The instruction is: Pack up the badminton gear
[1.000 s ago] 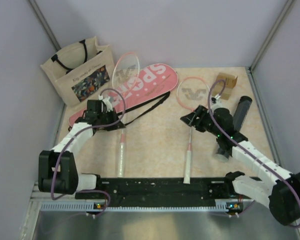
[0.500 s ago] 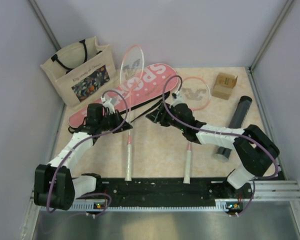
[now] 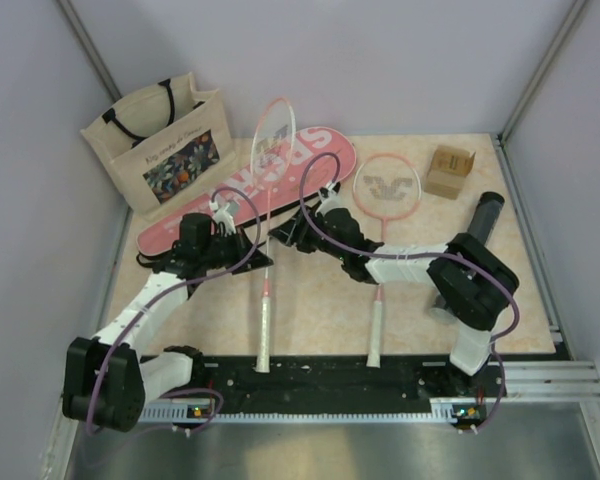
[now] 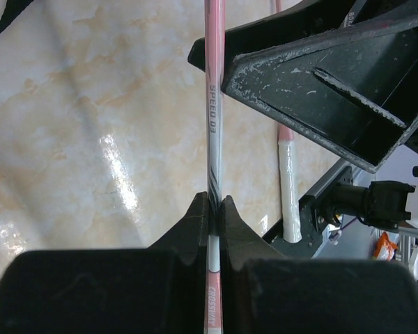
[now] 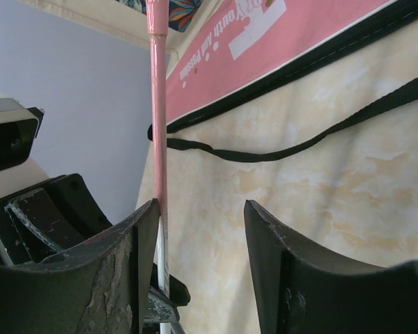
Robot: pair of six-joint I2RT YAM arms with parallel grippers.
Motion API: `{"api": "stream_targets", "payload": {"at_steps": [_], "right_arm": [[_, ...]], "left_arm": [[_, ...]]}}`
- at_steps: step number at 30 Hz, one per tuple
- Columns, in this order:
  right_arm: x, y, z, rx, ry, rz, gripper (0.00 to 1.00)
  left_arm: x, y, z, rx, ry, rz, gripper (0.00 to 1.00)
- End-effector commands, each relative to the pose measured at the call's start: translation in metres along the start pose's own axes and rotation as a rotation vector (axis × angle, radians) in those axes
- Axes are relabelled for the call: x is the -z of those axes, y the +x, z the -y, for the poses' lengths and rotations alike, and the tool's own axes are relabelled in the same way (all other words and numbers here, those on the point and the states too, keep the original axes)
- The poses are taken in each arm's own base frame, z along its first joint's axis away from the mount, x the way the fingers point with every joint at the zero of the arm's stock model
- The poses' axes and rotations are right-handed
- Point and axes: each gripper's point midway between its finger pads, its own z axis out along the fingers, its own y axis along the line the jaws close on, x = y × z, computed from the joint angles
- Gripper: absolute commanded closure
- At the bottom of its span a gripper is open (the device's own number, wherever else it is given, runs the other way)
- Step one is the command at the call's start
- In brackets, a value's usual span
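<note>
My left gripper (image 3: 248, 244) (image 4: 217, 209) is shut on the thin shaft (image 4: 214, 104) of a pink-framed racket (image 3: 273, 135). That racket's head is raised over the pink cover (image 3: 310, 160) (image 5: 279, 35), and its white handle (image 3: 263, 340) points at the near rail. My right gripper (image 3: 283, 228) (image 5: 202, 216) is open beside the left one, with the same shaft (image 5: 157, 104) running along the inner face of one finger. The cover's black strap (image 5: 299, 142) lies on the table. A second racket (image 3: 387, 187) lies flat to the right. The dark tube (image 3: 485, 212) lies at the far right.
A beige tote bag (image 3: 160, 140) stands at the back left against the wall. A small brown box (image 3: 450, 170) sits at the back right. The black rail (image 3: 320, 375) runs along the near edge, and the second racket's handle (image 4: 287, 181) reaches it.
My right arm has swung left from the second racket to the held racket's shaft, its jaws narrowing. My left gripper has carried its racket rightward, the head now nearer the middle.
</note>
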Motion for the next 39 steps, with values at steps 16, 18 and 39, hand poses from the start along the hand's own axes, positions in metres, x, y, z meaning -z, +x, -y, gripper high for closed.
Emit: {"api": "stream_targets", "payload": {"at_steps": [16,18,39], "right_arm": [[-0.021,0.017,-0.017,-0.010,-0.022,-0.049,0.47],[-0.026,0.024,-0.011,-0.010,-0.005,-0.072,0.51],[-0.006,0.011,0.003,-0.080,0.018,-0.029,1.00]], "left_arm": [[-0.006,-0.008,0.008,-0.048,-0.030,-0.004,1.00],[-0.007,-0.006,0.005,-0.043,-0.041,-0.012,1.00],[0.001,-0.017,0.006,-0.165,-0.088,-0.005,0.46]]}}
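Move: The left fingers already hold the racket by its shaft. From the right hand's open fingers, the stretch of shaft to be taken lies about 3 cm left, 1 cm back and 1 cm lower. The middle of the pink racket case is some 17 cm ahead of the right hand, 14 cm left and 15 cm below. The second racket's middle lies roughly 27 cm to its right, level with it and 15 cm below. Right hand eases about 3 cm left and down, pinches the racket shaft, then the left fingers let go. ##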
